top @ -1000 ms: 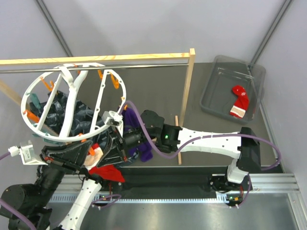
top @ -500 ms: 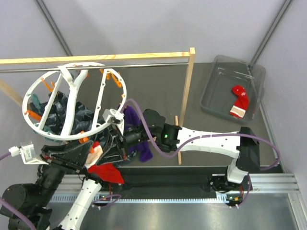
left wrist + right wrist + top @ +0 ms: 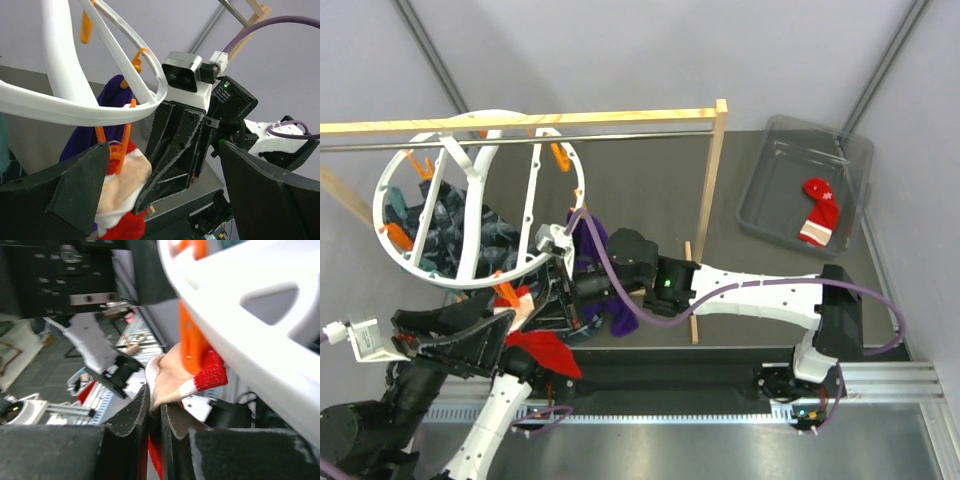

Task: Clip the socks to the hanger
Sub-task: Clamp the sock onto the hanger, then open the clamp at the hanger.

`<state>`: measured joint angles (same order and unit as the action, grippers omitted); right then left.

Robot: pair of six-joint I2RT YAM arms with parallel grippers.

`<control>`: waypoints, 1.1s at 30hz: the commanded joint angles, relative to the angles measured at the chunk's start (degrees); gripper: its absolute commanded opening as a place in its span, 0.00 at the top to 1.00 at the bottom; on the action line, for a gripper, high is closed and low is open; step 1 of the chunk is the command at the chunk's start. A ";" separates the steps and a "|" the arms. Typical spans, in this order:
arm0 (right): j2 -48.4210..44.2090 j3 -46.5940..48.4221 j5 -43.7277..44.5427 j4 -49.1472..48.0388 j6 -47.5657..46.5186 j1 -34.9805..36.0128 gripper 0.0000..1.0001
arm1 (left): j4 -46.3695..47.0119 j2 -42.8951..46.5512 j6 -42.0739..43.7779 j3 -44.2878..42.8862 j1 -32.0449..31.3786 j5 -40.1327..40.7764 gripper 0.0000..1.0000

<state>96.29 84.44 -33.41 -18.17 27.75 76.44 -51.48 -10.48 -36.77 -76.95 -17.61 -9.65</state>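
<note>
The hanger (image 3: 470,225), a white ring with orange clips, hangs at the left. A red sock (image 3: 538,348) with a white and cream cuff hangs from an orange clip (image 3: 119,146) on the ring's near rim. My right gripper (image 3: 557,300) is shut on that cuff's edge (image 3: 167,380) just under the clip (image 3: 192,340). My left gripper (image 3: 165,150) stands wide open on either side of the sock (image 3: 120,192) and the right fingers (image 3: 177,145), touching neither. A purple sock (image 3: 590,238) hangs on the rim beside them. Another red sock (image 3: 819,210) lies in the bin.
A wooden-framed rack with a metal rail (image 3: 530,122) spans the back, and its post (image 3: 710,190) stands mid-table. Dark patterned fabric (image 3: 445,228) hangs inside the ring. A grey bin (image 3: 770,160) sits at the back right.
My left gripper has opened wide and drawn back from the clip, which now grips the sock's cuff. The hanger has swung slightly back and right. The right gripper keeps its hold.
</note>
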 commanded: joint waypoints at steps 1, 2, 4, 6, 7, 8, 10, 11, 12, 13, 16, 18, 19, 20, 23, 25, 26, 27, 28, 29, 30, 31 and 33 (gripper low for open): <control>-4.44 1.08 10.61 7.78 -4.36 -0.86 0.89 | -0.81 0.55 2.76 -1.89 0.46 -0.98 0.05; -4.97 0.81 12.30 8.76 -4.98 -0.86 0.89 | -1.16 0.29 3.28 -2.24 0.90 -1.33 0.05; -6.46 0.72 16.59 10.69 -6.73 -0.77 0.88 | -2.04 -0.32 5.04 -3.64 1.52 -1.34 0.07; -7.95 0.46 21.07 13.24 -7.79 -0.77 0.88 | -2.92 -0.94 6.88 -5.31 2.22 -1.07 0.08; -8.66 0.20 22.41 14.56 -8.49 -0.77 0.88 | -3.27 -1.55 7.41 -5.84 2.40 -0.90 0.09; -9.88 -0.15 23.90 15.27 -9.11 -0.77 0.88 | -3.62 -1.82 7.94 -6.45 2.75 -0.20 0.09; -11.21 -0.68 28.12 16.76 -10.25 -0.77 0.88 | -4.94 -2.61 9.17 -7.86 3.10 1.12 0.15; -12.60 -1.21 29.53 17.29 -10.61 -0.77 0.88 | -5.38 -2.70 9.70 -8.39 3.63 1.65 0.18; -13.05 -1.30 32.15 17.82 -11.13 -0.68 0.88 | -5.64 -2.96 10.66 -9.18 4.07 1.56 0.19; -13.58 -1.39 33.22 18.26 -12.01 -0.77 0.88 | -5.91 -3.66 11.19 -9.53 4.68 1.22 0.19; -14.90 -1.13 37.79 22.11 -14.03 -0.86 0.87 | -6.61 -5.60 13.39 -11.55 8.02 -0.98 0.20; -15.52 -0.95 39.99 23.09 -14.74 -1.03 0.87 | -6.35 -6.48 12.44 -12.26 8.90 -1.60 0.20; -15.69 -1.04 40.44 23.70 -15.35 -1.12 0.87 | -6.09 -6.66 11.99 -12.35 8.90 -0.82 0.20; -16.22 -1.38 40.79 23.89 -15.53 -1.30 0.87 | -6.35 -6.92 11.73 -12.44 8.99 -0.20 0.20; -17.36 -2.35 41.58 23.98 -16.06 -1.74 0.87 | -8.79 -8.06 10.33 -12.52 8.99 3.91 0.20; -17.89 -3.31 41.32 23.54 -16.06 -2.35 0.86 | -10.12 -9.47 9.71 -12.70 8.99 5.25 0.22; -18.50 -3.58 40.97 23.54 -16.06 -2.79 0.86 | -11.35 -9.91 9.09 -12.70 8.99 6.13 0.22; -18.68 -3.85 40.27 23.45 -16.32 -2.97 0.86 | -11.71 -10.61 8.65 -12.79 8.99 6.40 0.24; -18.77 -4.20 40.00 23.10 -16.32 -3.23 0.86 | -12.06 -10.96 8.30 -12.88 8.91 6.57 0.25; -19.21 -4.37 39.65 23.10 -16.32 -3.41 0.86 | -12.23 -11.14 7.69 -13.05 8.99 6.75 0.25; -19.38 -4.64 38.60 22.83 -16.50 -3.76 0.86 | -12.50 -11.49 7.25 -12.88 8.91 6.92 0.26; -19.56 -4.99 38.16 22.31 -16.58 -3.93 0.86 | -12.41 -11.49 6.90 -12.70 8.90 6.93 0.27; -20.00 -5.34 36.84 21.78 -16.76 -4.46 0.86 | -12.06 -11.49 5.58 -11.22 8.90 6.58 0.27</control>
<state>79.09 79.20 5.32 5.63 12.12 73.19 -62.96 -20.78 -28.88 -88.77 -8.78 -4.14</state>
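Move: The orange clip gripping the sock's cuff on the hanger's near rim sits about 4 cm straight ahead of the open left hand, slightly above. From the right hand, pinching the sock lower down, that clip is some 4 cm left, 2 ahead and 4 up. Teal clips hang on the same rim about 7 cm ahead and 10 left of the left hand. The purple sock hangs roughly 11 cm forward and 11 right of the right hand, lower. Still pinching the clipped sock, the right hand tows it forward about 13 cm and 9 cm to the right, towards the purple sock, swinging clockwise some 40 degrees. The left hand backs off and rises about 3 cm, then comes forward about 5 cm and down towards the teal clips, turning a little counter-clockwise, its fingers narrowing but staying well open. ##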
